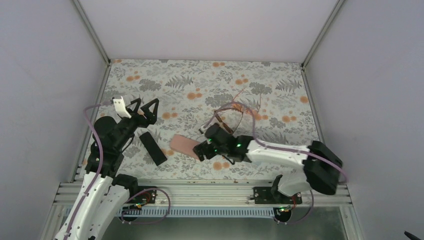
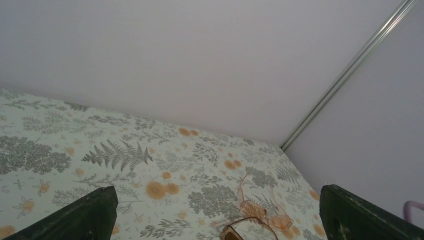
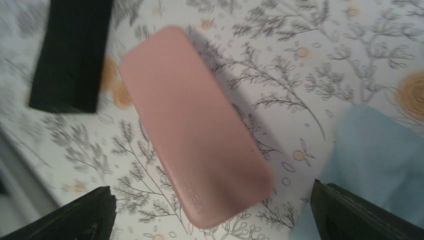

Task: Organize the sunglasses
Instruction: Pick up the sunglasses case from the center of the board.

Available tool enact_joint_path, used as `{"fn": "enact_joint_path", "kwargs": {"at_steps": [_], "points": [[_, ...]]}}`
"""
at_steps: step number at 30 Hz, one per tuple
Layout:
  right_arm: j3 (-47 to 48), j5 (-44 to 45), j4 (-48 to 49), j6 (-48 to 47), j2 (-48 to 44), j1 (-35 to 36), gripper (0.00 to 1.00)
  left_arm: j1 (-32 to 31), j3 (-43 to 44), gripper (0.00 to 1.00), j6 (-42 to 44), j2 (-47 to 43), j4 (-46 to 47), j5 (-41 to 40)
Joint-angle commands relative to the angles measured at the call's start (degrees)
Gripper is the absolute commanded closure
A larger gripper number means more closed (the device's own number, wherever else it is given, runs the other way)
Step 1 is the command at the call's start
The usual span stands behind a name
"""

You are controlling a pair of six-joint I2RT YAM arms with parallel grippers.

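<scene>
Two pairs of sunglasses lie unfolded right of the table's centre. The dark brown sunglasses (image 1: pixel 220 123) are nearer me, and the pale orange-pink sunglasses (image 1: pixel 246 108) sit just behind them. The left wrist view shows the pale pair (image 2: pixel 265 212) and the brown pair (image 2: pixel 244 232) at its lower edge. My left gripper (image 1: pixel 142 107) (image 2: pixel 217 200) is open, raised at the left and holding nothing. My right gripper (image 1: pixel 201 149) (image 3: pixel 212 200) is open just above the near end of a pink case (image 3: pixel 195 125), with nothing between its fingers.
The pink case (image 1: pixel 183 145) lies closed at front centre, and a black case (image 1: pixel 152 148) (image 3: pixel 70 55) lies to its left. A light-blue cloth (image 3: pixel 380 160) lies to the right of the pink case, under the right wrist. White walls enclose the floral tabletop.
</scene>
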Motion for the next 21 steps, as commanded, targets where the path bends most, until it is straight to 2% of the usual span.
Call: {"fn": "enact_joint_path", "kwargs": {"at_steps": [1,8,11,16,18,21], "points": [[5.9,14.9,-3.7,-7.4,9.4,7.1,0.0,0.3,0.2,0.0,-1.2,-0.6,0.8,-0.1],[10.6,19.8,-2.5,-18.3,21.3,8.9,0.0,0.3,0.6,0.0,-0.6,-0.5,-0.1,0.7],[11.5,14.9,-1.0,-22.9,23.5,8.1,0.0,0.3,1.0,0.0,-0.2,-0.4,-0.8,0.8],[14.7,1.9,-4.8,-27.2,27.3,6.9,0.0,0.3,1.5,0.0,0.3,-0.3,-1.9,1.0],[15.1,-0.6,-5.3,-27.6,28.0,6.9,0.0,0.3,1.6,0.0,0.6,-0.3,-2.4,0.9],[15.1,-0.2,-5.7,-27.5,28.5,6.9,0.07,0.2,1.9,0.0,0.8,-0.7,-3.1,0.6]]}}
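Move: About 8 cm to the left of the right hand, 2 cm ahead and 9 cm lower lies the middle of the pink sunglasses case. The black case lies some 13 cm to the left of it, roughly level; the blue cloth is about 12 cm right of the hand and 3 cm ahead, and the brown sunglasses about 9 cm right and 14 cm ahead. From the left hand the pink case is some 12 cm right, 5 cm back and 30 cm below. Sinking about 9 cm and working roughly 5 cm to the left, the right hand comes down over the near-right part of the sunglasses case, slowing as it gets low. The wrist swings the fingers steeper towards the table and turns some 25 degrees counter-clockwise, so the still wide-open fingers straddle the case across its width, one along each long side; no squeeze yet. ##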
